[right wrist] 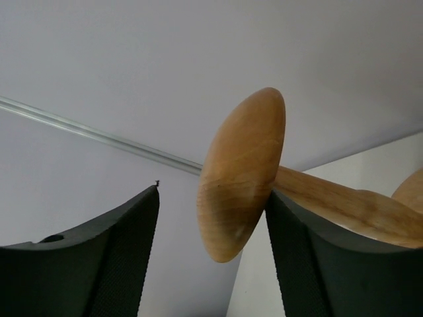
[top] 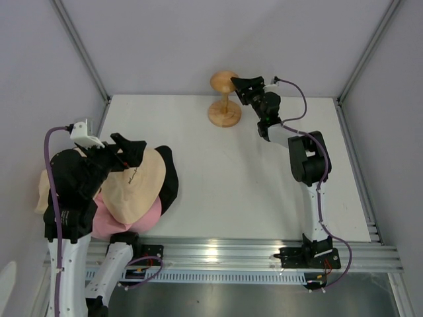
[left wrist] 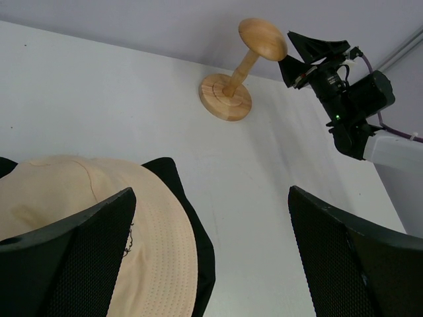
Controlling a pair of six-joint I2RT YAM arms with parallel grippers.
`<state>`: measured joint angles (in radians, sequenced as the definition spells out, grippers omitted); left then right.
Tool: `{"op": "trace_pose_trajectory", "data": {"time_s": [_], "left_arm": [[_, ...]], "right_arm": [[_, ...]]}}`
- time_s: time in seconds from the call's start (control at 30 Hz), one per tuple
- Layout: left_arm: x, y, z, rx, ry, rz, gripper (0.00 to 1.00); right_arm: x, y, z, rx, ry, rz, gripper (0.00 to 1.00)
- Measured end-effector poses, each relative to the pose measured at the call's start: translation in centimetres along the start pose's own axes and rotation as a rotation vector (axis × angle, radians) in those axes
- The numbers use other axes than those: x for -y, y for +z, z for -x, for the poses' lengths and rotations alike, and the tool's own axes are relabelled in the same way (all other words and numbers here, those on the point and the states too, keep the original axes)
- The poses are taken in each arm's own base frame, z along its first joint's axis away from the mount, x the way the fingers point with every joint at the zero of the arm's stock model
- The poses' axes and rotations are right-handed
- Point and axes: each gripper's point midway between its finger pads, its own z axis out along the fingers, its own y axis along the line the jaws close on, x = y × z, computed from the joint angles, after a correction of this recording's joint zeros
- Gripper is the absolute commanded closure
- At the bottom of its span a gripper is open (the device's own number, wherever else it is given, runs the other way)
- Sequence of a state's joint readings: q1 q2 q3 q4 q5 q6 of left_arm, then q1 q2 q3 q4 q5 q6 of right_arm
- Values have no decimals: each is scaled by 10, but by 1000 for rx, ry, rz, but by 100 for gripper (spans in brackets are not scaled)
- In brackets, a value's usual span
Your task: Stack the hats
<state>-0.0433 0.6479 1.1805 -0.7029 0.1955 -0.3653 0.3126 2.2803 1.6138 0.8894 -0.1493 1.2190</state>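
The hats lie in a pile at the table's left edge. A cream-beige hat [top: 140,183] [left wrist: 157,239] is on top, a black hat [top: 171,179] [left wrist: 200,246] shows under its right side, and a pink hat [top: 108,222] shows at the near side. My left gripper [top: 135,150] [left wrist: 211,264] hovers open over the cream hat's right brim, holding nothing. My right gripper [top: 236,90] [right wrist: 211,191] is at the far side of the table, its jaws apart around the round top of the wooden stand [top: 224,99] [right wrist: 242,178]. The right finger [right wrist: 324,264] is at the top's underside, and a gap remains on the left.
The stand's base [top: 225,113] sits near the back wall. Grey walls and metal frame posts [top: 79,46] enclose the table [top: 264,185]. An aluminium rail [top: 251,254] runs along the near edge by the arm bases.
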Motion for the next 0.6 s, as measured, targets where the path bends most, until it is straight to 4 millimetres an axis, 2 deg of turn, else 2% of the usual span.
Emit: {"op": "trace_pose_trajectory", "data": {"time_s": [0.2, 0.23, 0.3, 0.33, 0.4, 0.5, 0.6], "left_arm": [[-1, 1, -3, -6, -1, 3, 0], [-1, 1, -3, -6, -1, 3, 0], [-1, 1, -3, -6, -1, 3, 1], [-1, 1, -2, -5, -1, 2, 0], [-1, 1, -2, -5, -1, 2, 1], [-1, 1, -2, -4, -1, 1, 0], [0, 1, -2, -3, -2, -2, 0]], "right_arm": [[11, 8, -4, -20, 25, -34, 56], [14, 8, -5, -22, 32, -40, 66], [16, 8, -8, -33, 58, -40, 73], [15, 7, -9, -39, 81, -37, 86], [10, 7, -13, -61, 123, -24, 98], [1, 6, -23, -86, 140, -2, 100], [2, -1, -26, -99, 162, -1, 100]]}}
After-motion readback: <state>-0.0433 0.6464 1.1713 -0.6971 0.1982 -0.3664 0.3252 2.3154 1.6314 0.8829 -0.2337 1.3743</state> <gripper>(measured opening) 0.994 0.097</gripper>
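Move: The wooden hat stand's rounded head is right in front of the open right fingers, its middle about 3 cm ahead and 3 cm left, and roughly 1 cm below. The hat pile lies far off, about 32 cm back, 35 cm left and 20 cm below that hand. From the left hand, the stand's head is some 41 cm ahead, 24 cm right and 13 cm below. Right hand dips about 1.5 cm, then shifts some 2 cm left and back, closing to pinch the head's rim. ##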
